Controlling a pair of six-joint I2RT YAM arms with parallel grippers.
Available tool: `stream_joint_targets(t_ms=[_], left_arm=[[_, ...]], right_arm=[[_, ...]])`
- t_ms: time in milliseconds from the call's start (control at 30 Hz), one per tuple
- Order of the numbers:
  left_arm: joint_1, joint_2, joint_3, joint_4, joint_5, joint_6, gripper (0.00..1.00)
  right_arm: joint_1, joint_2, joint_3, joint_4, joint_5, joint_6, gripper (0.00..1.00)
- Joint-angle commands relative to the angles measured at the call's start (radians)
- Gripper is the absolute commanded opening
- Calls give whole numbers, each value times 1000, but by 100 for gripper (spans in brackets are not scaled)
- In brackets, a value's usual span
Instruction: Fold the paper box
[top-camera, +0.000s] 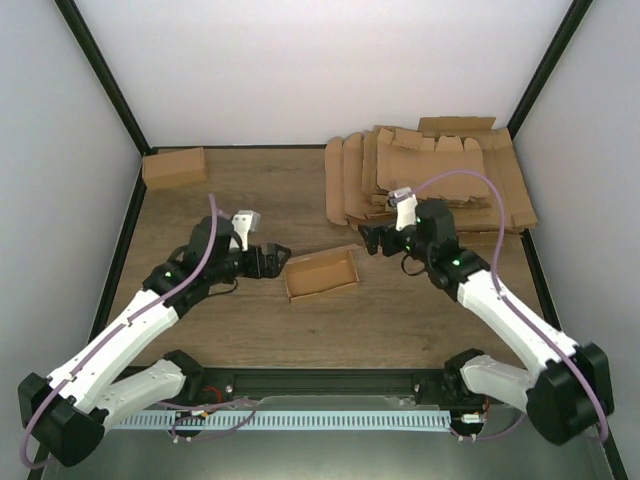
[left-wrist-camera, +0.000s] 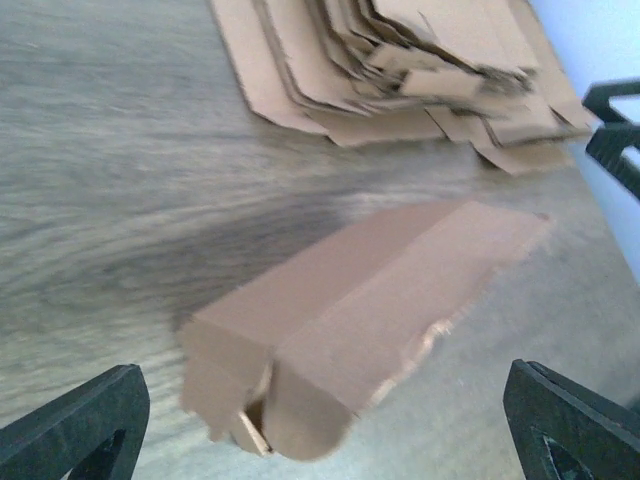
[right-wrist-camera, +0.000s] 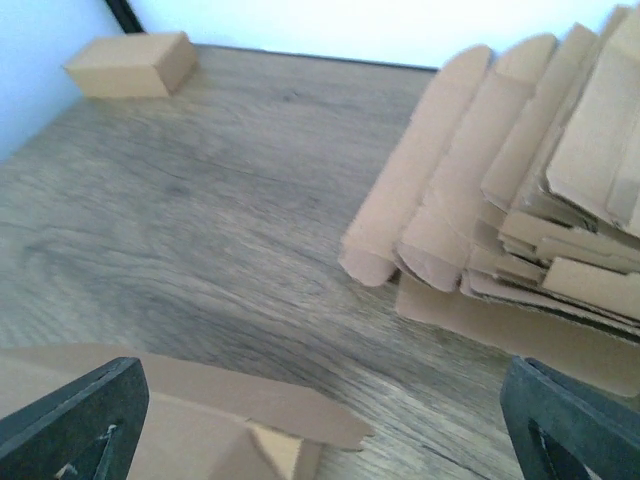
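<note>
A partly folded brown paper box (top-camera: 320, 273) lies open-topped in the middle of the wooden table. It shows in the left wrist view (left-wrist-camera: 360, 300) just ahead of my fingers, and at the lower left of the right wrist view (right-wrist-camera: 180, 410). My left gripper (top-camera: 275, 256) is open and empty, just left of the box. My right gripper (top-camera: 372, 238) is open and empty, just off the box's far right corner.
A stack of flat cardboard blanks (top-camera: 430, 175) lies at the back right, also in the left wrist view (left-wrist-camera: 400, 70) and the right wrist view (right-wrist-camera: 520, 200). A finished closed box (top-camera: 174, 167) sits at the back left corner, seen too in the right wrist view (right-wrist-camera: 130, 65).
</note>
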Motion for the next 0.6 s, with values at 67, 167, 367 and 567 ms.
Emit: stream_joint_targets(t_ms=[67, 167, 367, 567], left_arm=[[-26, -51, -11, -2, 227, 90, 100], [-85, -108, -26, 10, 151, 105, 100], [-168, -118, -42, 2, -35, 100, 100], [-168, -88, -49, 26, -68, 74, 100]], right_arm=[[72, -156, -26, -76, -111, -22, 100], [224, -149, -18, -117, 65, -46, 100], [406, -31, -8, -135, 370, -53, 100], [511, 59, -19, -65, 515, -87, 100]])
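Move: The box, an open tray with its lid leaning over it from the far side, has its middle about 13 cm to the right hand's left, 4 cm back towards the base and some 12 cm below. From the left hand it lies roughly 12 cm right, 3 cm ahead and 12 cm down. The cardboard stack is some 22 cm ahead of the right hand, 17 cm to its right and 13 cm lower. The box's half-closed lid is what the wide-open right hand makes for: it draws back about 8 cm while sweeping as far left, lifting some 3 cm first and then sinking to 4 cm below its start, rolling its left side down about 15 degrees and yawing a little counter-clockwise. The open left hand draws back about 5 cm and right 3 cm, rising slightly, turns some 15 degrees clockwise, then begins to ease forward and down again. ##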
